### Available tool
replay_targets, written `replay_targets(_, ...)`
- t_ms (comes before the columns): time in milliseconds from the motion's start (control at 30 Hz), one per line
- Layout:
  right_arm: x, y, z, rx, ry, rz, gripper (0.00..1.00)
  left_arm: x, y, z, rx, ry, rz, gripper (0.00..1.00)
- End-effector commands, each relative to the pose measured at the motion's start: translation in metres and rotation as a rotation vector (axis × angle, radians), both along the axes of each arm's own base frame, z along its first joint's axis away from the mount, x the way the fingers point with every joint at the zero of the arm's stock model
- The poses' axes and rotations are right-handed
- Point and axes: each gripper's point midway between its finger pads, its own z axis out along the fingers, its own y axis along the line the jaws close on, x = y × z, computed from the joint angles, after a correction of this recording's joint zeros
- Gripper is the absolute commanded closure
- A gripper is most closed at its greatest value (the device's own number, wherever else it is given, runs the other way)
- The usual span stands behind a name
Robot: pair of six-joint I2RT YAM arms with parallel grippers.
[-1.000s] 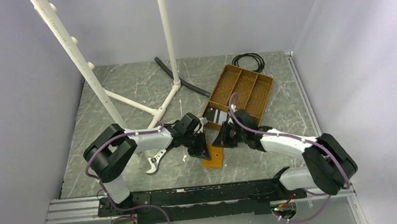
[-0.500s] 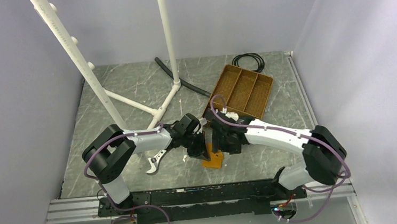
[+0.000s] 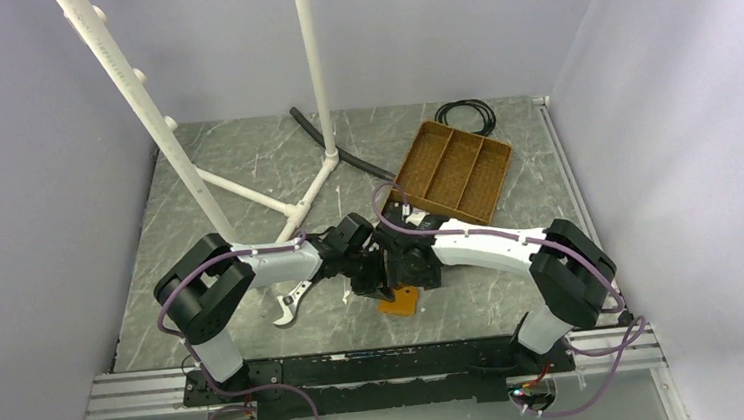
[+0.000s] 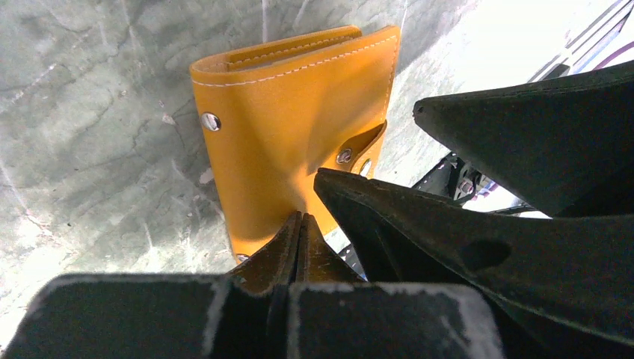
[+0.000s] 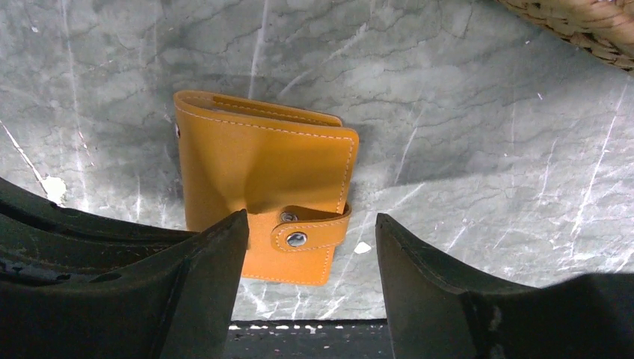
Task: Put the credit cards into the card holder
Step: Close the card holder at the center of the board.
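Note:
The orange card holder (image 5: 262, 161) lies folded on the grey marble table, its snap strap (image 5: 310, 232) lying across the front. From above only its near part (image 3: 402, 302) shows, under both grippers. My left gripper (image 4: 300, 218) is shut, its tips resting on the card holder (image 4: 291, 127) with nothing between them. My right gripper (image 5: 310, 247) hangs open just above the holder's strap end, one finger on each side. In the left wrist view its black fingers (image 4: 486, 247) sit close on the right. The credit cards are out of view.
The brown divided tray (image 3: 453, 170) stands behind the right arm; its woven corner (image 5: 591, 30) shows in the right wrist view. A white pipe stand (image 3: 298, 211), a black tube (image 3: 344, 157) and a coiled cable (image 3: 468, 114) lie further back. A metal tool (image 3: 290, 307) lies left of the holder.
The right arm has swung left over the card holder and its jaws have opened. It now covers the black-and-white card seen earlier by the tray's corner. The left arm has stayed put.

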Motion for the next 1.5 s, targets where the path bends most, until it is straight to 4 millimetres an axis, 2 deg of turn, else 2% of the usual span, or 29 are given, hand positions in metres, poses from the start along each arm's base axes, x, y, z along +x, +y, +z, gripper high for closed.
replay_targets(0,0.004,0.002,0.004,0.001,-0.028,-0.018,0.36,-0.008,0.006,-0.01,0.028,-0.007,-0.022,1.0)
replay_targets(167,-0.003,-0.006,0.009,0.009,-0.031,-0.034,0.63,-0.008,0.005,-0.01,0.027,-0.007,-0.024,1.0)
replay_targets(333,-0.012,-0.013,0.009,0.023,-0.021,-0.037,0.65,-0.008,0.004,-0.011,0.028,-0.003,-0.027,1.0)
replay_targets(533,-0.014,-0.011,0.014,0.072,-0.033,-0.041,0.65,-0.008,0.004,-0.011,0.031,-0.005,-0.029,1.0)
replay_targets(633,-0.016,-0.013,0.011,0.069,-0.029,-0.041,0.77,-0.008,0.004,-0.011,0.031,-0.005,-0.03,1.0)
replay_targets(733,-0.016,-0.012,0.009,0.069,-0.024,-0.04,0.83,-0.008,0.004,-0.012,0.031,-0.004,-0.03,1.0)
replay_targets(967,-0.017,-0.015,0.012,0.063,-0.026,-0.04,0.87,-0.008,0.004,-0.011,0.032,-0.005,-0.032,1.0)
replay_targets(1233,-0.019,-0.017,0.02,0.098,-0.049,-0.033,0.83,-0.009,0.003,-0.011,0.03,-0.003,-0.031,1.0)
replay_targets(1400,-0.022,-0.017,0.014,0.097,-0.034,-0.029,0.83,-0.009,0.004,-0.011,0.034,-0.004,-0.032,1.0)
replay_targets(1467,-0.022,-0.016,0.013,0.101,-0.031,-0.026,0.86,-0.008,0.004,-0.01,0.035,-0.007,-0.034,1.0)
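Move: The closing strap of the card holder lies flat on the holder's front, directly under the open right fingers and only about 1 cm below. From that hand the holder's own middle is about 2 cm to the left and 1 cm ahead, and the basket some 24 cm ahead and 10 cm to the right. From the shut left fingertips, resting on the holder, the strap is roughly 3 cm to the right and 1 cm ahead, about level. Close the right fingers most of the way so the tips catch the loose end of the strap, while drawing the hand about 3 cm diagonally back and to the right, off the holder's right edge, and raising it some 1.5 cm by the end. Hold the left gripper still with its shut fingertips on the holder. ##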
